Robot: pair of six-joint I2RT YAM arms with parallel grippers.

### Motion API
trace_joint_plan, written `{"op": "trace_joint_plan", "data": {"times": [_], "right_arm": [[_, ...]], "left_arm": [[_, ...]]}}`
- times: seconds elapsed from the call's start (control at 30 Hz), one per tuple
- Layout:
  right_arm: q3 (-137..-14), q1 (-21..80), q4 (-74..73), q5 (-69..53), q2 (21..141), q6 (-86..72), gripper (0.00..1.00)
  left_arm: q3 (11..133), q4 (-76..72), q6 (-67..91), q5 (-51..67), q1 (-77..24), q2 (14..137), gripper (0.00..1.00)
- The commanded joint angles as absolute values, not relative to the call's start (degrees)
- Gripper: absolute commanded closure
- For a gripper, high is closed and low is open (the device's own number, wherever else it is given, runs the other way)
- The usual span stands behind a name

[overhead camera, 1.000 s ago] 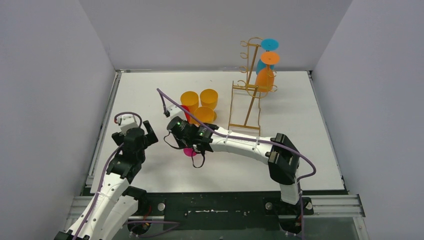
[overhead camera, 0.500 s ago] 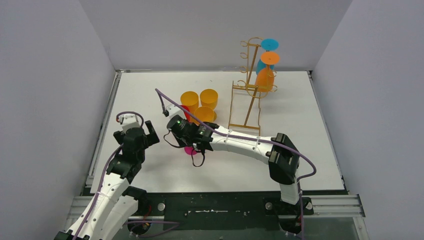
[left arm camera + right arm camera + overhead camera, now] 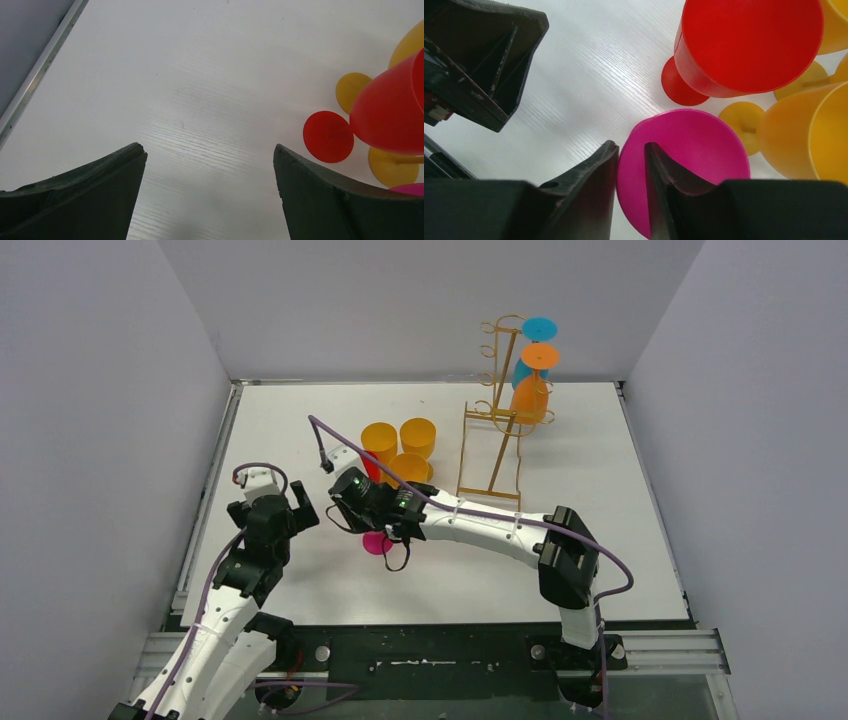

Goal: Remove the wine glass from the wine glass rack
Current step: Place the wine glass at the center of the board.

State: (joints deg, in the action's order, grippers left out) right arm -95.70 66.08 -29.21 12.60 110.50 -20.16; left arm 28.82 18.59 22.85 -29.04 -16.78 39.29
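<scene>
The gold wire wine glass rack [image 3: 492, 430] stands at the back right of the table. An orange wine glass [image 3: 532, 390] and a blue one [image 3: 530, 340] hang upside down on it. My right gripper [image 3: 366, 508] is left of the rack, near the table's middle. In the right wrist view my right gripper [image 3: 631, 146] is opening at the rim of a pink wine glass [image 3: 694, 150], one finger inside the bowl and one outside. The pink glass [image 3: 378, 542] shows under it in the top view. My left gripper [image 3: 285, 508] is open and empty over bare table, as the left wrist view [image 3: 208, 148] shows.
A red wine glass [image 3: 749, 45] and three yellow glasses [image 3: 405, 445] stand upright just behind the pink glass, between my right gripper and the rack. My left gripper's fingers [image 3: 474, 65] are close on the left. Grey walls enclose the table.
My right gripper has barely moved. The left arm has barely moved.
</scene>
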Motion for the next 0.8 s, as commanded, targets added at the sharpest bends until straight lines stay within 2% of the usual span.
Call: {"op": "trace_joint_plan", "data": {"times": [0.0,0.23,0.43,0.53,0.67,0.77], "right_arm": [[-99.46,66.2,-27.61,12.3,111.17,-19.76,0.68],[-103.4,66.37,-30.57,12.57,108.54,-19.77,0.65],[-101.05,66.54,-29.79,11.84,99.56,-21.0,0.61],[-96.26,66.53,-28.35,10.91,92.35,-21.84,0.59],[-83.58,66.43,-25.18,9.42,81.13,-24.75,0.46],[-74.45,66.49,-25.95,11.25,73.54,-29.74,0.46]], "left_arm": [[30.54,15.84,22.76,-28.34,-16.77,38.89,0.03],[31.37,17.05,23.94,-29.23,-16.79,38.68,0.03],[31.46,17.12,23.99,-29.59,-16.79,38.17,0.03],[31.62,17.23,23.99,-29.61,-16.79,38.06,0.03],[31.48,16.99,23.86,-29.4,-16.79,37.88,0.03],[31.46,16.87,23.82,-28.97,-16.83,38.0,0.03]]}}
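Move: The pink wine glass stands with its middle roughly 2 cm ahead of the right fingertips, 3 cm to their right and 7 cm below; they still straddle its rim wall. From the same hand, at the same height as the pink glass, the red glass is about 10 cm ahead and 1 cm right, and the nearest yellow glass 10 cm ahead and 10 cm right. The pink glass lies some 19 cm right of the left hand and 3 cm back. Let the right fingers come free of the pink glass's rim, spreading them from slightly to about half open as the hand lifts. Rise almost straight up for the first 5 cm, then keep climbing to about 15 cm while swinging right and a little back, away from the glass, rolling the hand some 20 degrees, left side up. ##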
